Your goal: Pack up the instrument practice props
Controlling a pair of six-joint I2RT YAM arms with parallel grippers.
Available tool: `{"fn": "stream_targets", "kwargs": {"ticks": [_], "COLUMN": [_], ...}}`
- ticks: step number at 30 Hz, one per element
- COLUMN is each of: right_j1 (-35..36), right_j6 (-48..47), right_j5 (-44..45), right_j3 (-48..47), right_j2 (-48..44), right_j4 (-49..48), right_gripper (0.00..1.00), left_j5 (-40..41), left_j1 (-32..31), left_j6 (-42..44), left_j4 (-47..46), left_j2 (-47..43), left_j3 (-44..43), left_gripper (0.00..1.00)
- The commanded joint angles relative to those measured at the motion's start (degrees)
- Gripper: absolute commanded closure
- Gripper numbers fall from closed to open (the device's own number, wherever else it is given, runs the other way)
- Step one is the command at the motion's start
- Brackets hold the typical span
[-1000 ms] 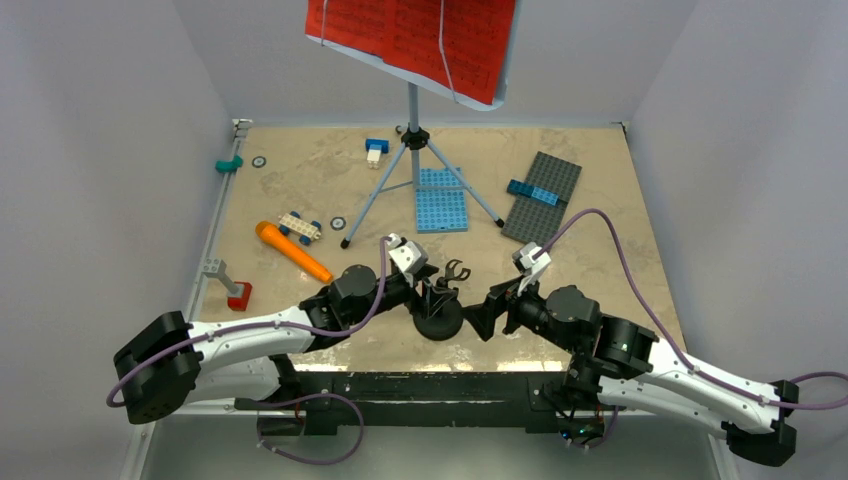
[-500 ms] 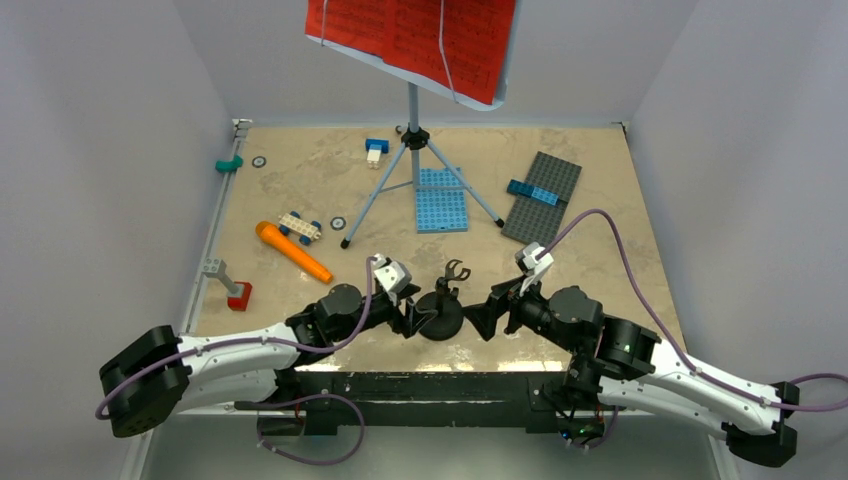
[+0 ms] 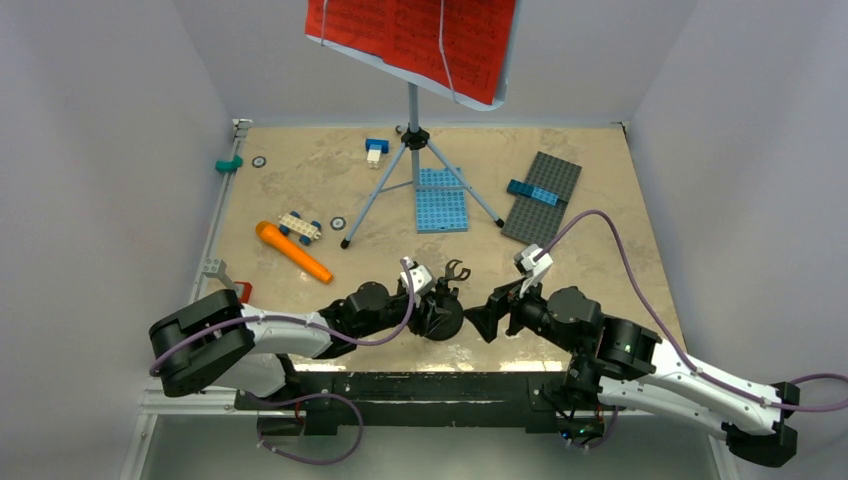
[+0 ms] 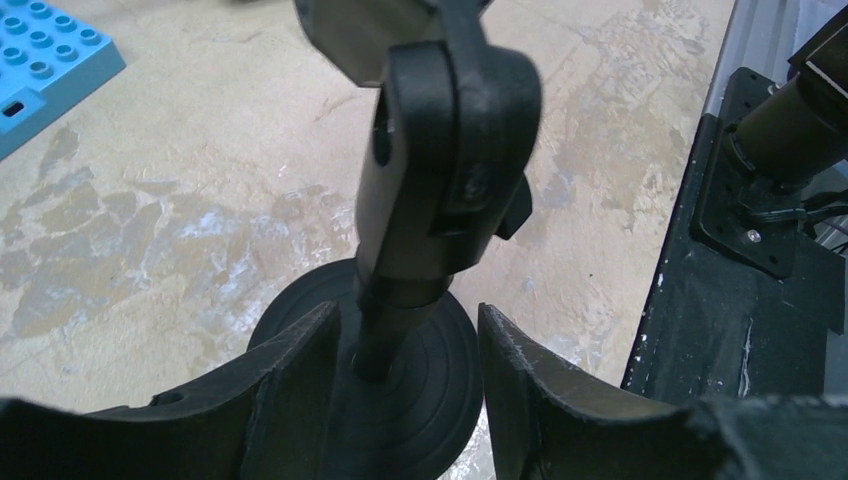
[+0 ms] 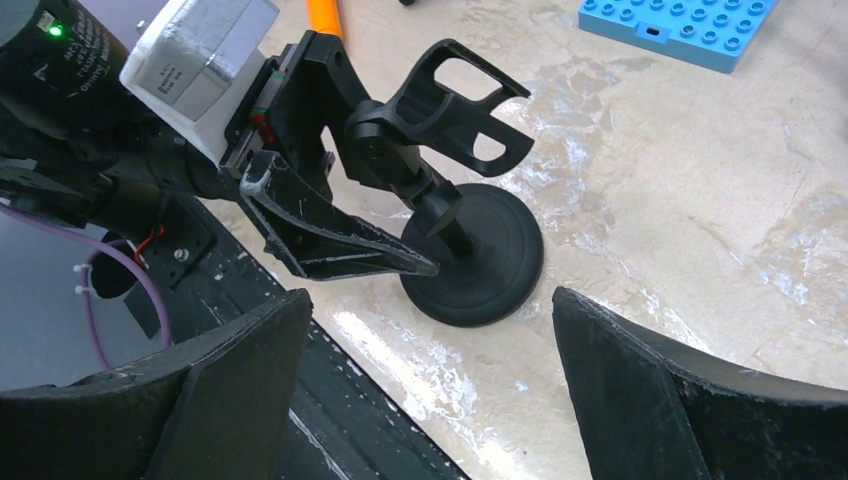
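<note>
The black microphone stand (image 3: 443,303) stands upright on its round base (image 5: 480,262) near the table's front edge, its clip (image 5: 455,100) empty. My left gripper (image 4: 408,310) is open and straddles the stand's stem (image 4: 385,335) just above the base, with a gap showing on the right side. To the stand's right my right gripper (image 5: 430,298) hangs wide open, apart from it. The orange microphone (image 3: 292,251) lies on the table to the left. At the back stands the pale-blue music stand (image 3: 413,135) on its tripod, with red sheet-music pages (image 3: 410,35) on it.
A blue studded plate (image 3: 441,200) and a grey one (image 3: 542,197) lie behind the grippers. The small wheeled car (image 3: 300,227) sits by the microphone. A red and grey block (image 3: 238,293) is at the left edge. The dark front rail (image 4: 740,330) runs close to the stand.
My left gripper drew back to the left, then came right again and now has its jaws round the stand's stem. The stand and the right arm have stayed where they were.
</note>
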State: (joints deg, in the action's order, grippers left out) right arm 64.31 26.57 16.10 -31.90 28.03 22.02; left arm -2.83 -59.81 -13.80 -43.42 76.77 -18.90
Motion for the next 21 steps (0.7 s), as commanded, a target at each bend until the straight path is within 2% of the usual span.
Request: {"fn": "stream_targets", "kwargs": {"ticks": [1,12,18,21], "right_j1": [-0.2,-0.1,-0.1,-0.2], "right_j6": [-0.7,0.2,0.2,0.2], "right_j5": [2.5,2.4,2.4,2.4], "right_j3": [-2.2,-1.1,-1.1,-1.2], "right_j2": [-1.5,-2.7,-2.8,-2.7], "right_j4": [1.0,1.0,0.9,1.0], "right_gripper": [0.05,0.05,0.05,0.05], "left_j5": [1.9,2.1,3.3,8.6], "left_j1": [-1.3,-1.6,-1.6,-2.0], "left_j6": [2.5,2.7,3.1,4.0], "left_j4": [-9.9,-10.5,-9.4,-4.9], "left_j2": [1.7,4.1,2.3,-2.4], "left_j3": [-1.6,-2.7,-2.5,-2.4], "left_gripper": [0.47,0.71,1.00,1.00]}}
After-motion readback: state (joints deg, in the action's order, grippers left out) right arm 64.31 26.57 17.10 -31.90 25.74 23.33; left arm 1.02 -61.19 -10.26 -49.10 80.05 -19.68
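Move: The microphone stand's post is already between the left hand's open fingers, about 2 cm to the right and 1 cm ahead, roughly level. The blue plate lies some 32 cm ahead of the left hand and 3 cm right, the orange microphone about 17 cm ahead and 33 cm left, both some 9 cm lower. From the right hand, the post is roughly 4 cm ahead, 11 cm left and 11 cm below. Left fingers close and pinch the microphone stand's post, the hand easing about 1 cm forward and right. ##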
